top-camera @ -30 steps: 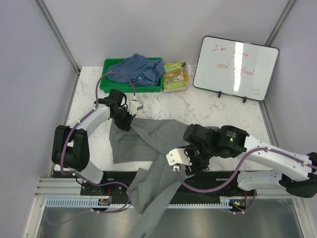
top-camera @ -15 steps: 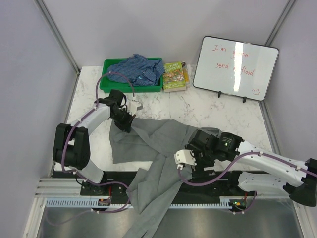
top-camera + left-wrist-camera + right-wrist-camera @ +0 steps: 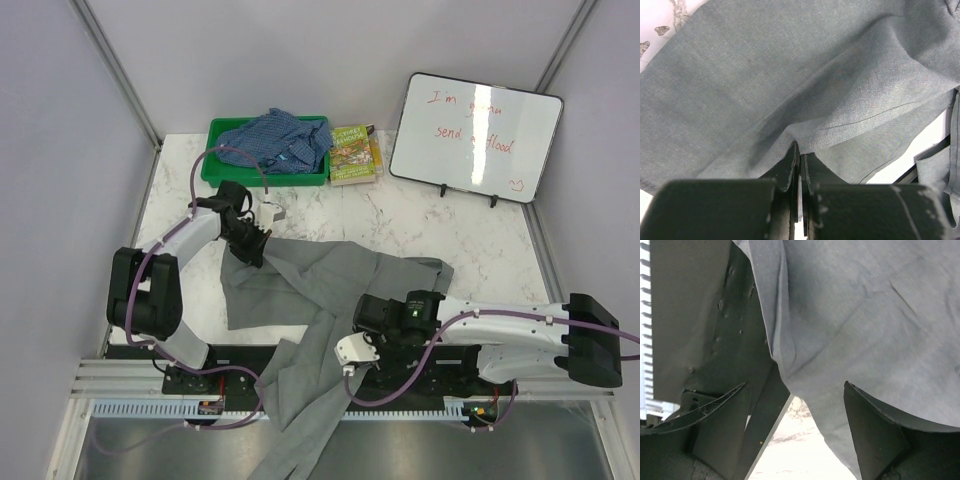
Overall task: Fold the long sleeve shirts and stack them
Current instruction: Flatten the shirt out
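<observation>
The grey long sleeve shirt [image 3: 300, 275] lies crumpled across the near half of the table, and one part hangs over the front edge. My left gripper [image 3: 250, 248] is shut on the shirt's far left edge; in the left wrist view the cloth [image 3: 805, 85] is pinched between the closed jaws [image 3: 800, 152]. My right gripper [image 3: 352, 340] is low over the shirt's near right part. It stands open [image 3: 795, 385], with a fold of grey cloth [image 3: 850, 325] lying just ahead of its fingers and partly between them. The blue checked shirt [image 3: 275, 140] is bundled in the green bin.
The green bin [image 3: 222, 172] stands at the back left, with a book [image 3: 352, 153] beside it. A whiteboard [image 3: 475, 135] leans at the back right. A black base rail [image 3: 440, 378] runs along the near edge. Side walls close in on the left and right.
My right gripper opened wider and swung down toward the near edge. The grey shirt's right part still lies about where it was. The left gripper held its grip in place.
</observation>
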Robot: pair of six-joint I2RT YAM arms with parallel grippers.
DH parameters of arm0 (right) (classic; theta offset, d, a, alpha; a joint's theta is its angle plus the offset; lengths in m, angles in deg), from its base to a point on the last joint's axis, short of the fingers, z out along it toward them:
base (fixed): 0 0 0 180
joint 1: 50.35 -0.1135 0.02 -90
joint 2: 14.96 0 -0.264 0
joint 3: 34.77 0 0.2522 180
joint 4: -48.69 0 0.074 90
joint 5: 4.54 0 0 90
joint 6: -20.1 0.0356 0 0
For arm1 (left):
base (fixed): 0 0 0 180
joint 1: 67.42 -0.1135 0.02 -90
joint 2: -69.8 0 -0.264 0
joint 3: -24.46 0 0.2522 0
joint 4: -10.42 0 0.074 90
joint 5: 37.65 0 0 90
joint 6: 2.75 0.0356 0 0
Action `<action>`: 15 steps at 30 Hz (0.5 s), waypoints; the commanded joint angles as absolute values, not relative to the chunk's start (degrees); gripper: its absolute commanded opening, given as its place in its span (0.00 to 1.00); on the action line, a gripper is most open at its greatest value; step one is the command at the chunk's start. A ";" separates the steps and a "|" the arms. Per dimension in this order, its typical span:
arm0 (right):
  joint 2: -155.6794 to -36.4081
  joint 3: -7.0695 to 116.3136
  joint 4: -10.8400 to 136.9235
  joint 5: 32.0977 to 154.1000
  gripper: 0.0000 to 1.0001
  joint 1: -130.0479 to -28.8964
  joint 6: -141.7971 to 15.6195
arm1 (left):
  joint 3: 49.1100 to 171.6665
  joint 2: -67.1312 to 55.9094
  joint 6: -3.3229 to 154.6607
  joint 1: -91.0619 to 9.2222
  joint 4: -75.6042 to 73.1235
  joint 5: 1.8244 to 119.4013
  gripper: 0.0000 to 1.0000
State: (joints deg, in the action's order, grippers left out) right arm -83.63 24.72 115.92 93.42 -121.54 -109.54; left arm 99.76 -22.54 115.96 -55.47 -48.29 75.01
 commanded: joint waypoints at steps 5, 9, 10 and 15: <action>-86.33 19.96 105.87 86.17 0.67 -124.87 -105.50 | 101.15 -22.58 114.67 -56.34 -48.52 76.87 0.02; -84.67 18.28 102.97 78.00 0.30 -124.88 -104.01 | 100.80 -22.05 114.76 -56.61 -48.52 77.22 0.02; -84.14 18.80 102.88 76.60 0.20 -124.70 -103.92 | 100.62 -21.79 114.76 -56.70 -48.52 77.14 0.02; -77.57 22.40 104.37 74.38 0.00 -119.61 -106.37 | 99.92 -19.86 115.72 -57.05 -48.61 75.91 0.02</action>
State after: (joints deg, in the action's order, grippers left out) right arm -84.06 18.71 105.58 79.09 -123.25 -105.13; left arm 99.76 -22.45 115.98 -56.44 -48.29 75.25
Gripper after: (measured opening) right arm 0.010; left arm 0.026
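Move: The right hand, fingers wide open, hovers over the shirt's bunched near edge, with the fold to grip some 2 cm ahead and 3 cm below. The shirt's far right corner is about 20 cm ahead and 15 cm to the right; the loose sleeve hangs roughly 15 cm to the left and 11 cm back, lower down. From the left hand, already pinching the shirt, that near fold lies about 19 cm back and 27 cm right, slightly lower. The right fingers shut on the shirt's near fold and pinch it: the hand sinks about 3 cm onto the cloth while closing, easing forward, then carries on forward with a slight rise, some 4 cm forward in all, as the fingertips swing outward about 15 degrees. The left hand stays put and keeps its pinch. ##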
